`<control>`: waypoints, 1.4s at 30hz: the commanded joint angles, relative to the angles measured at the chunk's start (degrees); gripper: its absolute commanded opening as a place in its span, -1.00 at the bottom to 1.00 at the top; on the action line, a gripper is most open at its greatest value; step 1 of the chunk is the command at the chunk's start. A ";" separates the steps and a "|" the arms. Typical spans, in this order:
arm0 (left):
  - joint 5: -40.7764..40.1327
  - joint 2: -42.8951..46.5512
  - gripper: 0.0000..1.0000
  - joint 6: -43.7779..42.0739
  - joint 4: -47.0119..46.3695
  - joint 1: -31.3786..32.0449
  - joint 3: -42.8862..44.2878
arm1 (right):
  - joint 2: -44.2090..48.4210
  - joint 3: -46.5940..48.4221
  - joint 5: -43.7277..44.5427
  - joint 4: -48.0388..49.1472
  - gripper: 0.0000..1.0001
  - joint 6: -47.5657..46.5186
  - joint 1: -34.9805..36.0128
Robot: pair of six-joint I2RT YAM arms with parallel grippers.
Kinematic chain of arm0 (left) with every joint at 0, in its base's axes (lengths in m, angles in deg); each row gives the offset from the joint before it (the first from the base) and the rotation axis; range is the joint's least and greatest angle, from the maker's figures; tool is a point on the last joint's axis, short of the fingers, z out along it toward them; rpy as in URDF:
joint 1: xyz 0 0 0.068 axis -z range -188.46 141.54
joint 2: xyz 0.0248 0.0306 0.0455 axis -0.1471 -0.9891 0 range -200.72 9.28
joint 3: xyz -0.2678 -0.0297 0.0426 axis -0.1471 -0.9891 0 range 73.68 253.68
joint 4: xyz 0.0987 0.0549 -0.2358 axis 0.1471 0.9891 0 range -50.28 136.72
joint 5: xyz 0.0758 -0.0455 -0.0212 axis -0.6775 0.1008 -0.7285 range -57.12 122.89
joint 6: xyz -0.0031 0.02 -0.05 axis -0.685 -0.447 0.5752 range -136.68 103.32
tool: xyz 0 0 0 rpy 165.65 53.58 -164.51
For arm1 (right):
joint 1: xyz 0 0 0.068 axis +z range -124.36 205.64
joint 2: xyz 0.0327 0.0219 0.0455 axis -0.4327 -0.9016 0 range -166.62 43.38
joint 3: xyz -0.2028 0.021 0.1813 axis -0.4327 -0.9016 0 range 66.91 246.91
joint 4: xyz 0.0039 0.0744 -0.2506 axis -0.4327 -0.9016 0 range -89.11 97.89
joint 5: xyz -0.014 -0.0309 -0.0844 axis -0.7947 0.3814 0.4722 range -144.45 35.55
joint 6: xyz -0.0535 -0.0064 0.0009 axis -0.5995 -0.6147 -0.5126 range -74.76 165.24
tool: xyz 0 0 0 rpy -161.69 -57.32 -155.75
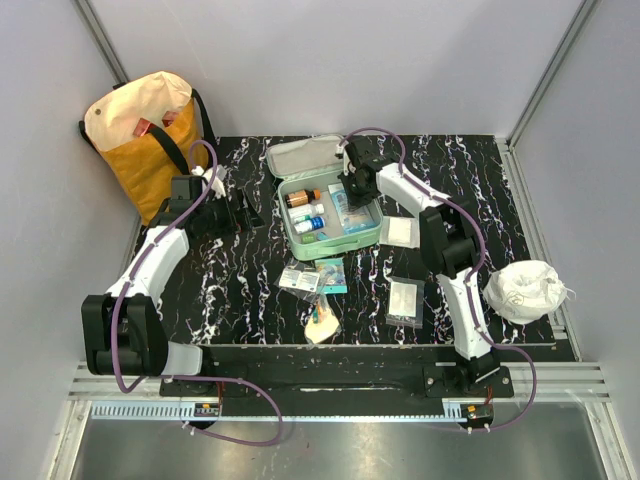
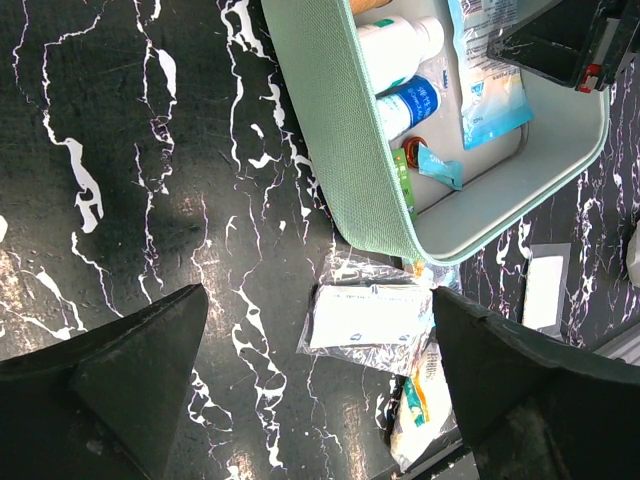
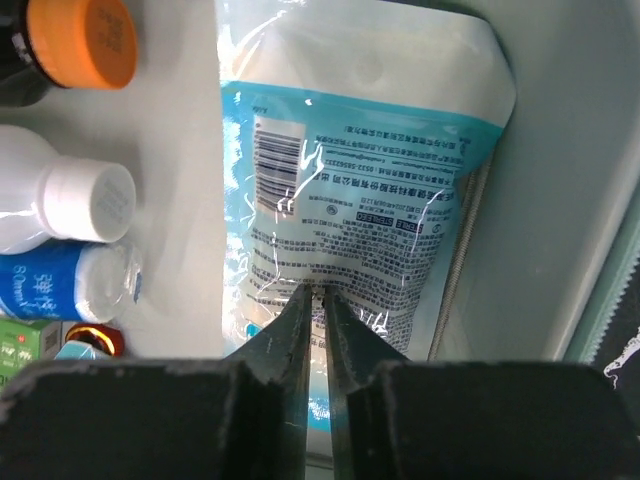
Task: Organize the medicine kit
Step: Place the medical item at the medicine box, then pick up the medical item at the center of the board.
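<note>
The medicine kit (image 1: 330,246), a mint-green zip case, lies open at the table's middle back with its lid (image 1: 302,156) tipped back. Inside lie an orange-capped bottle (image 3: 82,40), a white bottle (image 3: 70,205), a blue-labelled bottle (image 3: 60,285) and a blue-and-white pouch (image 3: 360,170). My right gripper (image 3: 320,290) reaches into the case; its jaws are down to a narrow slit, tips pinching the pouch's film. My left gripper (image 2: 320,293) hovers wide open left of the kit (image 2: 330,130), above the bare black table.
A yellow-and-cream tote bag (image 1: 150,130) stands at the back left. Small sachets (image 1: 300,278) and a teal packet (image 1: 331,275) lie in front of the kit, a crumpled packet (image 1: 322,325) nearer me. Two white pads in bags (image 1: 400,232) (image 1: 405,300) and a white bundle (image 1: 525,290) lie right.
</note>
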 commanded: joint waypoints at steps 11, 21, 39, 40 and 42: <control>-11.73 -0.69 0.98 5.85 -5.37 5.75 3.15 | 4.90 -0.52 -2.48 10.14 -0.63 9.69 -1.06; -9.54 -2.54 0.98 8.06 -8.98 8.13 2.00 | -1.79 4.67 -5.57 6.09 -0.57 9.87 -1.32; -17.26 6.16 0.98 -1.16 -11.00 8.13 4.28 | 24.02 -22.28 -4.61 30.42 0.50 11.09 -2.37; -17.97 5.99 0.98 -1.60 -11.00 8.04 4.90 | 26.22 -24.74 -2.25 30.95 0.57 11.53 -2.38; -19.81 5.29 0.98 -2.14 -10.48 8.13 6.56 | 30.35 -29.31 4.33 31.66 0.80 12.85 -2.38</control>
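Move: The blue medical pouch already lies in the medicine box right under the right hand's nearly shut fingertips, its middle about 2 cm ahead and 1 cm below. The white bottle is some 10 cm to this hand's left and 1 cm ahead, the brown bottle 11 cm left and 5 cm ahead, the blue-labelled bottle 9 cm left and 2 cm back. From the left hand, the pouch is roughly 14 cm ahead, 21 cm right and 12 cm below. The blue pouch is let be and then patted again: the right fingertips lift some 5 cm off it, shift about 3 cm forward and 2 cm left, and dip back down close over it. The fingers then open wide as the hand climbs about 9 cm, easing back and tilting up. The empty, open left hand edges forward and right, then rises about 5 cm, tipping upward. ##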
